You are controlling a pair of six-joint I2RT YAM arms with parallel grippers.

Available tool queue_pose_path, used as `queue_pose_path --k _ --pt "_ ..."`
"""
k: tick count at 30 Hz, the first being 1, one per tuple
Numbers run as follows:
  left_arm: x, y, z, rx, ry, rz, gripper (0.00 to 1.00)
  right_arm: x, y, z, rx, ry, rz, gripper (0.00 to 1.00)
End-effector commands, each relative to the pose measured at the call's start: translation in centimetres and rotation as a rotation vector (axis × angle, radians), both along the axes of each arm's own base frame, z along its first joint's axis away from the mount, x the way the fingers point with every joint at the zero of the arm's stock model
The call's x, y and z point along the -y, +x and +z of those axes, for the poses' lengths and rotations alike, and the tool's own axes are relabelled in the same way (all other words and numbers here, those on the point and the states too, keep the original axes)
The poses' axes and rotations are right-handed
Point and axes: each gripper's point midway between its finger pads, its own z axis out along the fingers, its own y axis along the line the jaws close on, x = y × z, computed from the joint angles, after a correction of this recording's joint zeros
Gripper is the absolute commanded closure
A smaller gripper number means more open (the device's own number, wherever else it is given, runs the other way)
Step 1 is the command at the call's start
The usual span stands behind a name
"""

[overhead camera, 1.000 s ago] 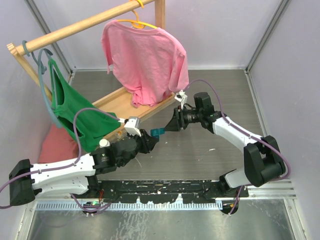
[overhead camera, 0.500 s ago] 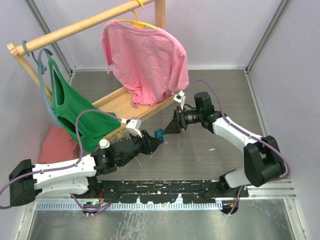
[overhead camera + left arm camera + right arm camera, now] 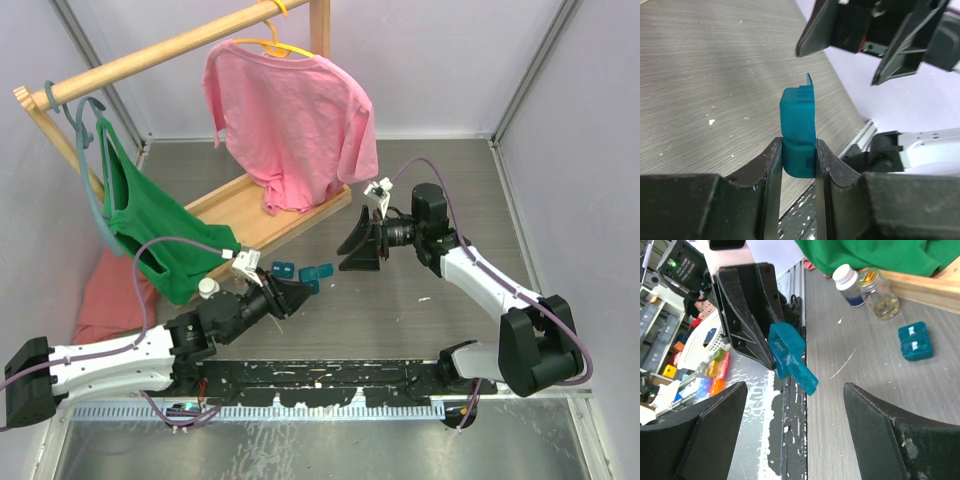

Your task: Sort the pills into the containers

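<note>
My left gripper (image 3: pixel 799 160) is shut on a small teal container (image 3: pixel 799 127) and holds it up off the table, its thin lid flipped open (image 3: pixel 807 376). In the top view this container (image 3: pixel 318 272) hangs between the two arms. My right gripper (image 3: pixel 358 250) faces it from the right, a short way off, jaws wide open and empty (image 3: pixel 794 387). A second teal container (image 3: pixel 915 340) lies shut on the table behind the left gripper (image 3: pixel 282 268). No pills can be made out.
A white-capped bottle (image 3: pixel 849 285) and a clear jar (image 3: pixel 879 296) stand by the wooden rack base (image 3: pixel 255 205). A pink shirt (image 3: pixel 290 115) and a green one (image 3: pixel 150 225) hang from the rack. A red cloth (image 3: pixel 105 295) lies at the left.
The right gripper has opened, let go of the held container and drawn back to the right. The left arm has pulled back a little, uncovering the second container on the table.
</note>
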Motion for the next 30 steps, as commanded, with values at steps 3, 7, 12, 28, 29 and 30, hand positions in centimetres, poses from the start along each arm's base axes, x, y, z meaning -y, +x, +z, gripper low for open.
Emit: queue_pose_path --k 3,7,12,28,29,30 --pt "0.6 -1.2 5.9 0.123 -0.221 -0.082 1.0 -0.3 -0.9 1.9 0.014 0.048 0.05 0.18" --pt "0.9 -1.5 6.6 0.136 -0.229 -0.106 1.0 -0.8 -2.0 3.0 -0.028 0.078 0.088 0.21" --pt "0.8 -1.6 7.4 0.145 -0.257 -0.108 1.0 -1.5 -3.2 3.2 -0.034 0.082 0.133 0.32" --pt "0.7 -1.8 7.9 0.152 -0.274 -0.114 0.99 -1.6 -4.0 3.7 -0.047 0.082 0.161 0.82" --pt "0.7 -1.7 8.0 0.152 -0.274 -0.112 0.95 -1.6 -4.1 3.7 -0.044 0.083 0.166 0.88" --pt "0.7 -1.7 7.8 0.15 -0.269 -0.109 0.91 -1.6 -4.1 3.7 -0.043 0.083 0.167 0.91"
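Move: The left hand already holds the teal pill box, its open lid sticking out about 3 cm ahead and 5 cm right of that hand, roughly 1 cm higher. From the open right hand the lid lies about 4 cm left, 3 cm back and 3 cm below, the box body 7 cm left, 4 cm back and equally low; the second teal box, on the table, lies some 13 cm left, 1 cm ahead and 21 cm below. The left hand keeps its grip on the box body and lifts it about 5 cm, easing back a little and tilting some 10 degrees so its right side comes up, which brings the lid up towards the right fingers. Meanwhile the right hand draws back about 3.5 cm, rising 2.5 cm and edging left, its fingers pointing left with only a slight turn counter-clockwise, and closes from wide open to nearly shut, pinching the thin lid at its outer edge. ##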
